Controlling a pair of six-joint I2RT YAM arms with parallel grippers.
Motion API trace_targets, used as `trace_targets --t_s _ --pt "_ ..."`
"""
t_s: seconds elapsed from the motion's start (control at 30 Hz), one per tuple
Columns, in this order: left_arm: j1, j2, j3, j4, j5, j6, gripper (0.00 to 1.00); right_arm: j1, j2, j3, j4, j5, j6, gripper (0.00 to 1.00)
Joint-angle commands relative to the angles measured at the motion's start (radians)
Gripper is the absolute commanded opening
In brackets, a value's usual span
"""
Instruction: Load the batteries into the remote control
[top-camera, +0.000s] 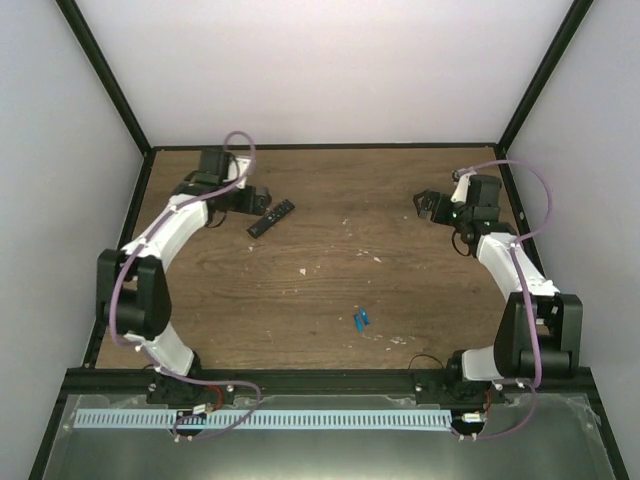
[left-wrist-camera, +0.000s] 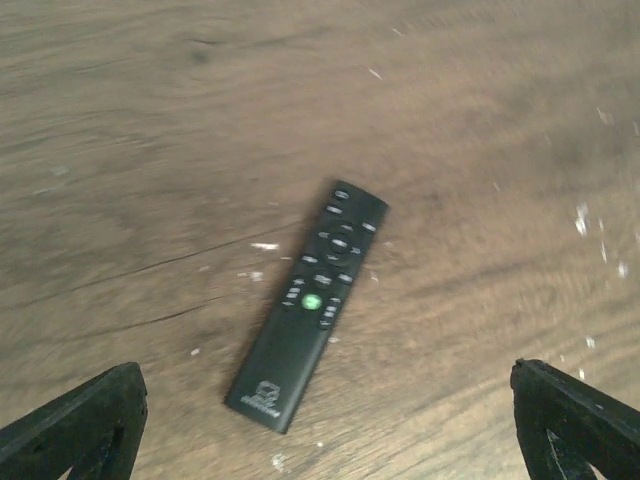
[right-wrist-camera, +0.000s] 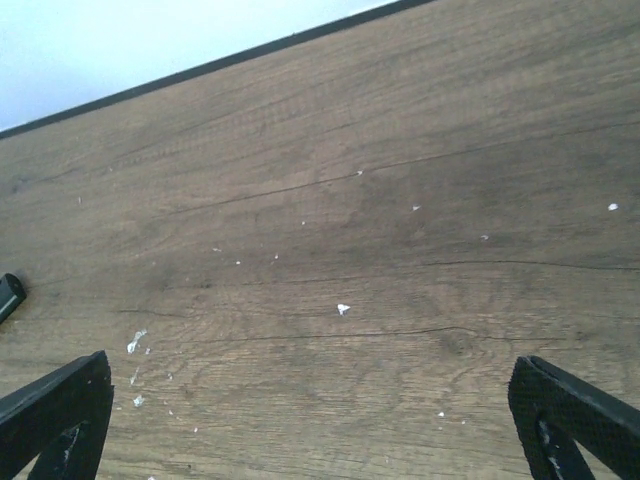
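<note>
The remote control (top-camera: 272, 218) is a slim black bar lying button-side up on the wooden table, at the back left. In the left wrist view the remote control (left-wrist-camera: 308, 305) lies diagonally below and between the wide-spread fingers, untouched. My left gripper (top-camera: 258, 200) hovers just left of it, open and empty (left-wrist-camera: 325, 435). Two small blue batteries (top-camera: 361, 320) lie side by side near the table's front middle, far from both grippers. My right gripper (top-camera: 428, 205) stands open over bare wood at the back right (right-wrist-camera: 315, 425). One end of the remote control (right-wrist-camera: 8, 295) shows at the left edge of the right wrist view.
Black frame posts and white walls enclose the table (top-camera: 330, 280) on three sides. Small white flecks (right-wrist-camera: 343, 309) dot the wood. A metal rail (top-camera: 260, 420) runs along the near edge between the arm bases.
</note>
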Motion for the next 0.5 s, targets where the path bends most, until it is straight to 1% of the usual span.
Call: trace_targets --t_s 0.0,0.07,0.2,0.47 --pt "-0.075 0.101 0.108 -0.131 -0.019 0.238 1.00 0.038 0.045 0.084 -0.053 -0.010 -0.013 1.00" --pt "-0.079 0.146 0.144 -0.146 -0.016 0.260 1.00 0.053 0.061 0.105 -0.080 0.003 -0.018 1.00" --pt "-0.080 0.221 0.203 -0.155 -0.065 0.302 1.00 0.078 0.067 0.112 -0.091 0.008 -0.020 1.00" --pt "-0.095 0.405 0.368 -0.255 -0.114 0.382 1.00 0.084 0.102 0.124 -0.086 -0.016 -0.018 1.00"
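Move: The remote control lies face up on the table below the left hand, about 7 cm ahead, 3 cm to its right and some 16 cm down. The blue batteries are far from it, roughly 19 cm back and 29 cm to the right of the left hand, also on the table. From the right hand the remote is about 37 cm to the left and 14 cm ahead. The remote is closed in on by the left hand, which sinks about 6 cm, slipping right at first and then easing forward, some 3 cm each way. Its wrist turns clockwise and its left side rises, some 25 degrees in all; the fingers tip steeper and stay wide open, touching nothing. The right hand, also open, drifts about 3 cm left. ##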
